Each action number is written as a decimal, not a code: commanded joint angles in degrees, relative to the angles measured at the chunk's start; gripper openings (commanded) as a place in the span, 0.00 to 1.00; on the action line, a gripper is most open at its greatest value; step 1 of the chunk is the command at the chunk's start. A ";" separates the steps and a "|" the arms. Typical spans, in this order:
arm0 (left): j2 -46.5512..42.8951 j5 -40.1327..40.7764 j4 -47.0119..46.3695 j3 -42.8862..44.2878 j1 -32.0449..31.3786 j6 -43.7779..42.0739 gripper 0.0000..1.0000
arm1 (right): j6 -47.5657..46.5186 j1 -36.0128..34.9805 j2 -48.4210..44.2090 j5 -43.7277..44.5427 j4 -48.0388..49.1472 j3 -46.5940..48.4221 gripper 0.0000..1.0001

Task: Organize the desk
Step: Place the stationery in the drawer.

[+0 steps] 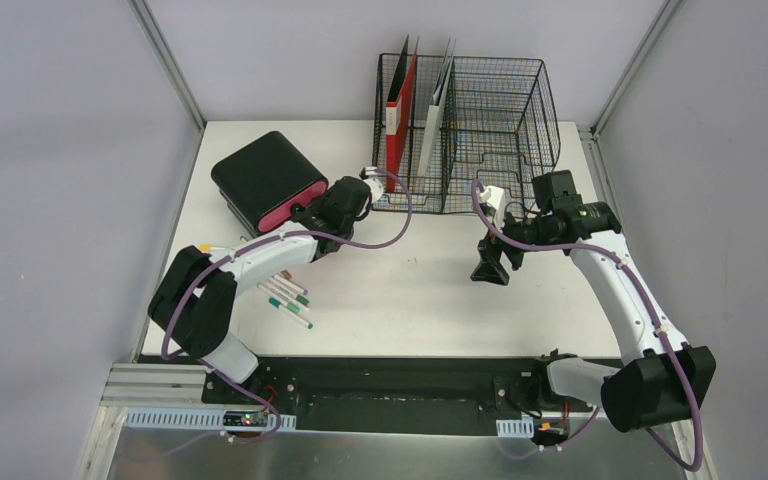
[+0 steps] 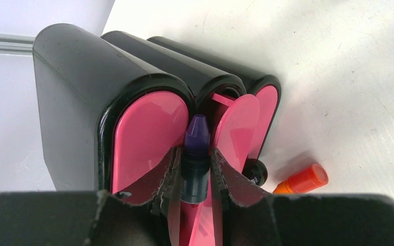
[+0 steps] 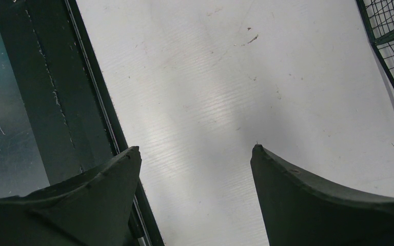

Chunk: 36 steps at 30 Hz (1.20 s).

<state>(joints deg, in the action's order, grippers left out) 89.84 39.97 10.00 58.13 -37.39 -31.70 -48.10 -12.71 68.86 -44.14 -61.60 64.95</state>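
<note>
A black pen holder with pink insides lies on its side at the back left of the white desk. My left gripper is at its open end, shut on a purple-capped marker. In the left wrist view the left gripper points the marker's cap at the middle compartment of the pen holder. An orange marker lies on the desk to the right. My right gripper hangs open over the desk's middle, and in its own view the right gripper holds nothing.
Several loose pens lie on the desk under the left forearm. A black wire-mesh rack with upright folders stands at the back, its corner in the right wrist view. A small black round object sits beside the holder.
</note>
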 commanded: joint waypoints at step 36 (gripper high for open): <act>-6.77 -9.79 9.90 3.48 -0.33 11.06 0.48 | -1.28 0.26 -0.38 -0.60 0.54 0.21 0.82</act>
<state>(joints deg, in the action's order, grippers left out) 86.52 32.69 19.18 58.94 -37.43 -23.00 -48.12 -12.71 68.86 -44.14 -61.60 64.90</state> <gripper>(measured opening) 0.467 0.815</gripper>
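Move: The left hand holds the dark marker with the purple cap over the opened middle drawer, whose inside is about 3 cm below and roughly 1 cm ahead and 1 cm left. The drawer's black knob is some 3 cm back, 2 cm right and 5 cm down. On the table the orange marker lies around 7 cm back, 4 cm right and 12 cm down. From the idle right hand the drawer is about 47 cm left, 17 cm ahead and 8 cm lower. Drawing back about 2.5 cm and sinking about 1 cm, slowly and with a slight drift right, the left hand opens its fingers from their grip to about half wide and lets go of the dark marker in the middle drawer. The wrist tips down and rolls its left side down as it goes, some 10 degrees altogether. ##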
